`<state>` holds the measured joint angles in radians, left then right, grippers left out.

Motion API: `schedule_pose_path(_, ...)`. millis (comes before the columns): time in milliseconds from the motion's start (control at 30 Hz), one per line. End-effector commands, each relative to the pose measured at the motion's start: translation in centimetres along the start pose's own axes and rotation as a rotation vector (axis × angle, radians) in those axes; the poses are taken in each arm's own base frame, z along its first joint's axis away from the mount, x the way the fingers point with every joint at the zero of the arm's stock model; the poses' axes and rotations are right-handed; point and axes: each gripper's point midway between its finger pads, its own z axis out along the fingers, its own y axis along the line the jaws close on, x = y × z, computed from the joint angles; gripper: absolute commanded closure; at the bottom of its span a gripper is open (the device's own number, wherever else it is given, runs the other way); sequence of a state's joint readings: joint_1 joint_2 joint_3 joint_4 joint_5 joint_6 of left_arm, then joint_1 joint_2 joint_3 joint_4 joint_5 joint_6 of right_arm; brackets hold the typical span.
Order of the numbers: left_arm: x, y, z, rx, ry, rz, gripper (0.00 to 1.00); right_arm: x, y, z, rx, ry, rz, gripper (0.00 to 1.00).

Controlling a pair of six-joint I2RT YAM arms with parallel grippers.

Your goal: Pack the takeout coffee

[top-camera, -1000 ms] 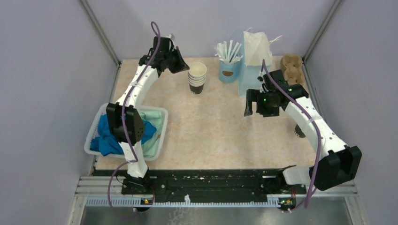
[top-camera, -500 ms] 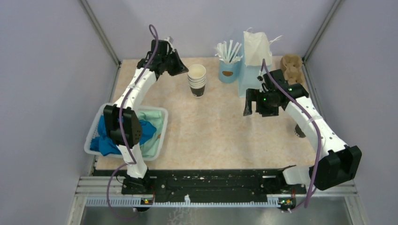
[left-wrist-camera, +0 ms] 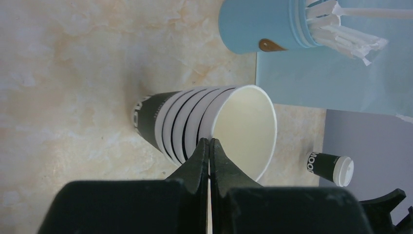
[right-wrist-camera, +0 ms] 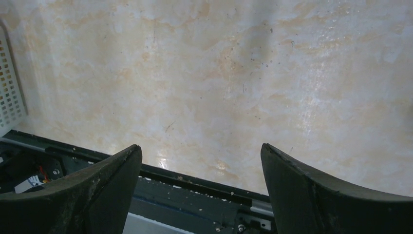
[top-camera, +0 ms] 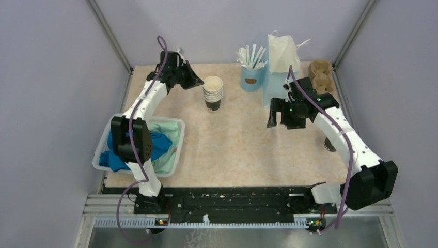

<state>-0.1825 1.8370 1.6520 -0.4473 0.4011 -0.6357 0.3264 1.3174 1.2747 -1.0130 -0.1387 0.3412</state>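
The takeout coffee (left-wrist-camera: pixel 331 168), a small cup with a black band and a white lid, stands at the table's right side. In the top view only a dark sliver of the takeout coffee (top-camera: pixel 328 146) shows beside my right forearm. My left gripper (top-camera: pixel 198 83) is shut at the back left. In its wrist view the left gripper (left-wrist-camera: pixel 209 141) has one finger outside and one inside the rim of the top cup of a lidless cup stack (left-wrist-camera: pixel 195 124). My right gripper (top-camera: pixel 277 118) hangs open over bare table, nothing between its fingers (right-wrist-camera: pixel 117 170).
A light blue cup of white sticks (top-camera: pixel 252 77) stands at the back beside a pale blue paper bag (top-camera: pixel 274 88). A cardboard cup carrier (top-camera: pixel 321 74) sits in the back right corner. A white basket (top-camera: pixel 178 124) of blue cloths is at the near left.
My left gripper has moved slightly nearer, and the lidless cup stack has shifted nearer with it. The right arm has barely moved.
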Motion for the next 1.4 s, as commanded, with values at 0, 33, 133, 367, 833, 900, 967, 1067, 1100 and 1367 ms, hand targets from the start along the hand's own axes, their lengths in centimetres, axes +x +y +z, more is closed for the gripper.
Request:
schedule_pose_path(0,-2.1,-1.1,-0.7,0.084,-0.055,-0.03,1.0,-0.6,0.6,-0.1,-0.03,-0.044,0.0,0.09)
schedule_pose_path(33,-1.1,-2.1,-1.0,0.184,0.046,-0.094,1.0,-0.5,0.8,0.1,-0.039,-0.03,0.001,0.09)
schedule_pose_path(133,-1.6,-4.7,-1.9,0.238,-0.021,-0.033,1.0,-0.8,1.4,0.0,-0.063,-0.034,0.007,0.09)
schedule_pose_path(367,2.2,-3.7,-1.4,0.214,0.084,-0.11,1.0,-5.7,9.2,2.7,-0.473,-0.118,0.241,0.23)
schedule_pose_path(833,2.9,-4.0,-2.9,0.177,0.047,-0.068,1.0,-12.4,17.6,7.4,-0.575,-0.356,0.474,0.3)
schedule_pose_path(900,3.2,-3.9,-3.0,0.172,0.048,-0.072,1.0,-12.7,17.8,7.6,-0.557,-0.384,0.482,0.31)
schedule_pose_path(967,3.4,-3.8,-3.1,0.174,0.051,-0.074,1.0,-12.9,17.5,8.1,-0.53,-0.394,0.495,0.31)
schedule_pose_path(1067,3.7,-3.9,-3.1,0.188,0.064,-0.072,1.0,-12.9,17.6,8.7,-0.517,-0.387,0.503,0.32)
schedule_pose_path(1100,3.8,-4.0,-3.1,0.193,0.068,-0.072,1.0,-12.9,17.7,8.8,-0.511,-0.387,0.499,0.32)
schedule_pose_path(1367,4.1,-4.2,-3.2,0.21,0.086,-0.069,1.0,-13.2,17.9,9.0,-0.491,-0.402,0.483,0.4)
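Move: The stack of paper cups hangs from the left hand's shut fingers at its rim, its middle about 4 cm right of them and 7 below; the blue straw bucket is some 21 cm right, 9 ahead and 10 below. From the open right hand the stack lies about 25 cm left, 18 ahead and 4 below, with the bucket 10 left, 27 ahead and 5 below, and the paper bag 2 left, 22 ahead and 3 above. The right hand sweeps left and forward, about 18 cm left and 13 forward, towards the upper part of the cup stack, its fingers swinging some 40 degrees from pointing down to pointing left as they narrow but stay well apart, reaching the rim's right side. Meanwhile the left hand keeps its pinch on the rim and brings the stack back about 5 cm and slightly right, tilting a little. ##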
